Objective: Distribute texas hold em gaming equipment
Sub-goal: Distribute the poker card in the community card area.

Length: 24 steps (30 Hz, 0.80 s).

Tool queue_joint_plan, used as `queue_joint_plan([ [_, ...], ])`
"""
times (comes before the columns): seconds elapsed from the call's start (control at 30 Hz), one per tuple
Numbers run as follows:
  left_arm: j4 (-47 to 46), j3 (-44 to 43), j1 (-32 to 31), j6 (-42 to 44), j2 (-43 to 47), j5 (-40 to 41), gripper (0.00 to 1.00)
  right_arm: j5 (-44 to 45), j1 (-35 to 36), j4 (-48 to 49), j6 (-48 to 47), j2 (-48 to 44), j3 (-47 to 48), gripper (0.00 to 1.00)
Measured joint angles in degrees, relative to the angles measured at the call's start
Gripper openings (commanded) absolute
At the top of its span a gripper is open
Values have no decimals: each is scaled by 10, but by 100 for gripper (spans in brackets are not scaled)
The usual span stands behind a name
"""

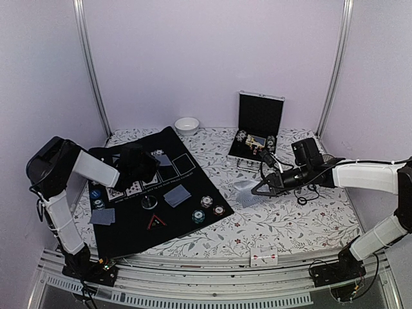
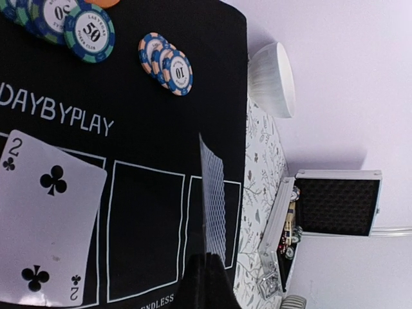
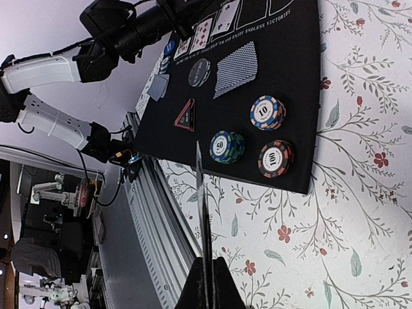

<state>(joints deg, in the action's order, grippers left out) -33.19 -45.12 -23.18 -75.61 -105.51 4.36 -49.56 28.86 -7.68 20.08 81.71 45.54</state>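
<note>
My left gripper (image 2: 209, 273) hangs over the far part of the black mat (image 1: 129, 233), shut on a playing card (image 2: 214, 199) with a blue-grey back, seen almost edge-on. A face-up two of clubs (image 2: 48, 219) lies on the mat below it, with poker chips (image 2: 93, 32) beyond. Right of the mat, my right gripper (image 3: 207, 273) is shut on a thin stack of cards (image 3: 200, 206) held edge-on above the floral cloth. On the mat's near end sit chip stacks (image 3: 267, 112), a grey button (image 3: 199, 72), a black-red triangular marker (image 3: 185, 116) and a face-down card (image 3: 235, 78).
An open silver-edged black case (image 1: 261, 116) with more chips stands at the back right. A small white bowl (image 1: 187, 125) sits behind the mat. One face-up card (image 1: 264, 257) lies at the table's front edge. A black cable (image 1: 308, 196) trails under the right arm.
</note>
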Motion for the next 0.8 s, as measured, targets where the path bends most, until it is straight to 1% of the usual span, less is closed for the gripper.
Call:
queue_joint_plan([
  [0.13, 1, -11, -2, -27, -8, 9, 0, 2, 0, -4, 0, -5, 2, 2],
  [0.33, 14, -31, -10, -55, -53, 8, 0, 5, 0, -14, 0, -10, 7, 2],
  [0.37, 18, -33, -13, -58, -57, 9, 3, 6, 0, -14, -1, -11, 9, 2],
  [0.47, 36, -39, -20, -62, -59, 14, 18, 10, 0, -17, -2, -17, 10, 2],
  [0.57, 50, -46, -23, -71, -59, 17, 26, 11, 0, -20, -4, -22, 10, 2],
  [0.7, 64, -50, -25, -75, -59, 16, 41, 11, 0, -20, -6, -25, 10, 2],
  [0.73, 67, -51, -26, -75, -59, 14, 45, 11, 0, -21, -6, -25, 10, 2],
  [0.8, 76, -54, -28, -75, -59, 12, 58, 11, 0, -23, -6, -26, 11, 2],
])
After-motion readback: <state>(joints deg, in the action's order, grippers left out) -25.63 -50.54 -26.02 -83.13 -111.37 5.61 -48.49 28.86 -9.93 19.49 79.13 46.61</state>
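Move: The left hand holds a back-up card just above the mat. Its place, the empty fourth box, lies some 4 cm ahead, 4 to the right and 6 below. The two of clubs is about 1 cm ahead and 3 to the left, the empty fifth box roughly 7 ahead and 10 right, and the small blue-orange chips 12 straight ahead. From the right hand, the fourth box is about 15 cm ahead, 33 left and 13 down. The left hand lowers the card about 4 cm, easing 2 cm right, onto the fourth box, then opens halfway. ##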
